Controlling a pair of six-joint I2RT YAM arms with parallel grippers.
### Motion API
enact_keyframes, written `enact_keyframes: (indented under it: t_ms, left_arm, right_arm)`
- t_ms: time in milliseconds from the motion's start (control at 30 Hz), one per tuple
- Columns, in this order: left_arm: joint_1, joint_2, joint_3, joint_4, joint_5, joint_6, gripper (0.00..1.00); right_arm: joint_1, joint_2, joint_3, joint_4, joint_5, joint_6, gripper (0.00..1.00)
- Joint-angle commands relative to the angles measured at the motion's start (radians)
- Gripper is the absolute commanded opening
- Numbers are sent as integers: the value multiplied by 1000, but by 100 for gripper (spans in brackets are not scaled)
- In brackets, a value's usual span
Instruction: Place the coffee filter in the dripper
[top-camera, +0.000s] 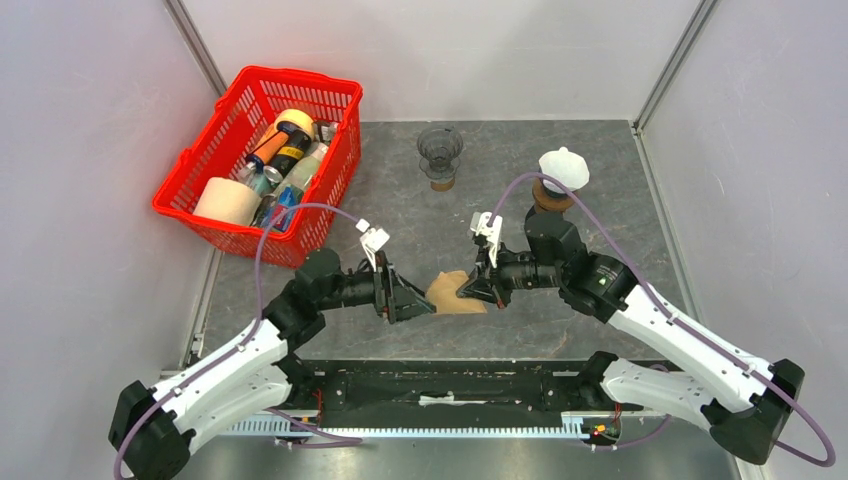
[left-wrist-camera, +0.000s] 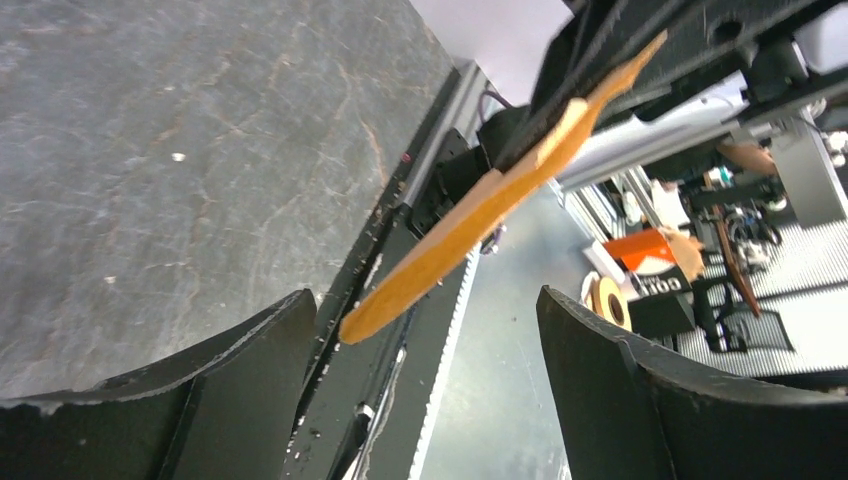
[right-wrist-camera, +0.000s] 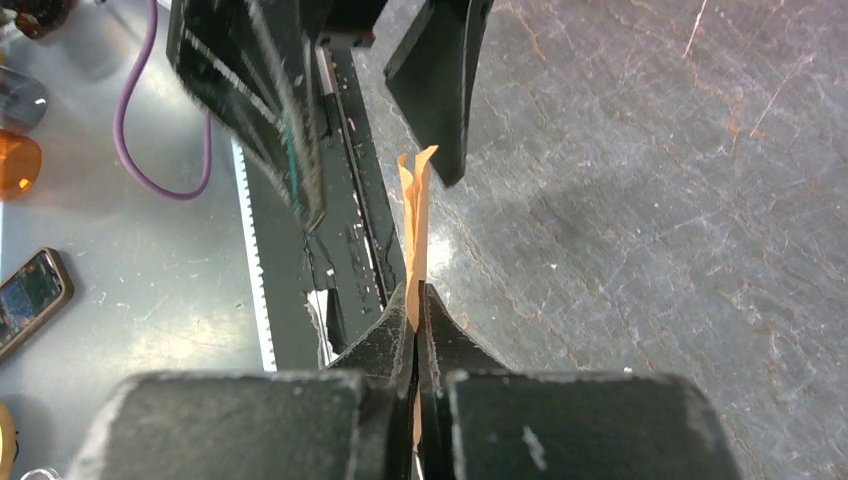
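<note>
The brown paper coffee filter (top-camera: 452, 292) hangs flat in the air over the middle of the table, near the front edge. My right gripper (top-camera: 470, 290) is shut on its right side; in the right wrist view the filter (right-wrist-camera: 413, 220) stands edge-on, pinched at the fingertips (right-wrist-camera: 417, 300). My left gripper (top-camera: 425, 300) faces it from the left, open. In the left wrist view the filter's free corner (left-wrist-camera: 480, 210) reaches in between the two wide-apart fingers (left-wrist-camera: 422, 305) and touches neither. The dark see-through dripper (top-camera: 440, 155) stands on a brown base at the back, apart from both arms.
A red basket (top-camera: 190, 205) with bottles, cans and tape rolls sits at the back left. A white fluted object on a brown ring (top-camera: 563, 172) stands at the back right, just behind the right arm. The black rail (top-camera: 450, 385) runs along the near edge.
</note>
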Motion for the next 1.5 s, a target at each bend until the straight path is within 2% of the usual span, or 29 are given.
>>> enact_keyframes:
  t_ms: [0,67,133,233,267,367,433,467,500,567,600,667,767,933,1033,1133,1267,1467]
  left_arm:
    - [-62,6,-8,128,90,76,87]
    - [-102,13,3,130,85,103,85]
    - [-125,28,18,126,56,114,75]
    - [-127,54,42,118,34,127,39]
    - [-128,61,46,122,34,133,33]
    - [-128,62,58,143,9,137,3]
    - [-128,54,68,147,-16,153,2]
    - [-128,50,79,133,-31,168,2]
    - [-128,46,96,106,-51,200,2]
    - [-129,39,144,11,-127,284,2]
    - [-129,42,168,-37,-180,333,2]
    - [-133,57,234,-147,-283,458,2]
    - [-141,115,349,-317,-440,641,2]
    - [-157,233,521,-471,-547,879,2]
    - [-176,279,596,-575,-515,1022,2]
    - [-187,315,662,-747,-371,1238,2]
    - [-193,356,724,-834,-337,1288,2]
    - [-204,405,746,-872,-313,1352,2]
  right_arm:
    - [-13,-16,62,76,-42,59,0]
    - [-16,-16,72,89,-47,79,0]
    - [-18,-20,74,106,-59,90,0]
    - [-24,-33,68,124,-36,112,0]
    - [-27,-41,65,130,-36,114,0]
    - [-33,-61,50,139,-45,123,0]
    - [-36,-67,43,135,-12,138,0]
    - [-37,-75,44,127,29,153,4]
    - [-38,-83,44,119,76,173,12]
    - [-38,-110,44,102,166,205,17]
    - [-38,-129,44,95,205,218,29]
    - [-38,-163,43,85,309,272,63]
    - [-38,-220,48,42,553,382,96]
    - [-39,-210,137,-186,937,653,97]
    - [-39,-157,195,-255,998,737,97]
    - [-38,-124,244,-241,936,612,97]
    - [-38,-126,275,-237,816,493,97]
    - [-38,-148,264,-226,529,350,97]
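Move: The brown coffee filter, held by the right hand, has its middle about 6 cm to the right of the open left hand, 1 cm back and level in height. From the right hand, the left gripper waits some 9 cm left, 2 cm back and 3 cm lower. The clear dripper on its glass stands about 33 cm ahead of the left hand, 4 cm right and 8 cm lower. Left backs 3 cm, pinches the filter and carries it forward; right opens and withdraws rightward about 10 cm. ##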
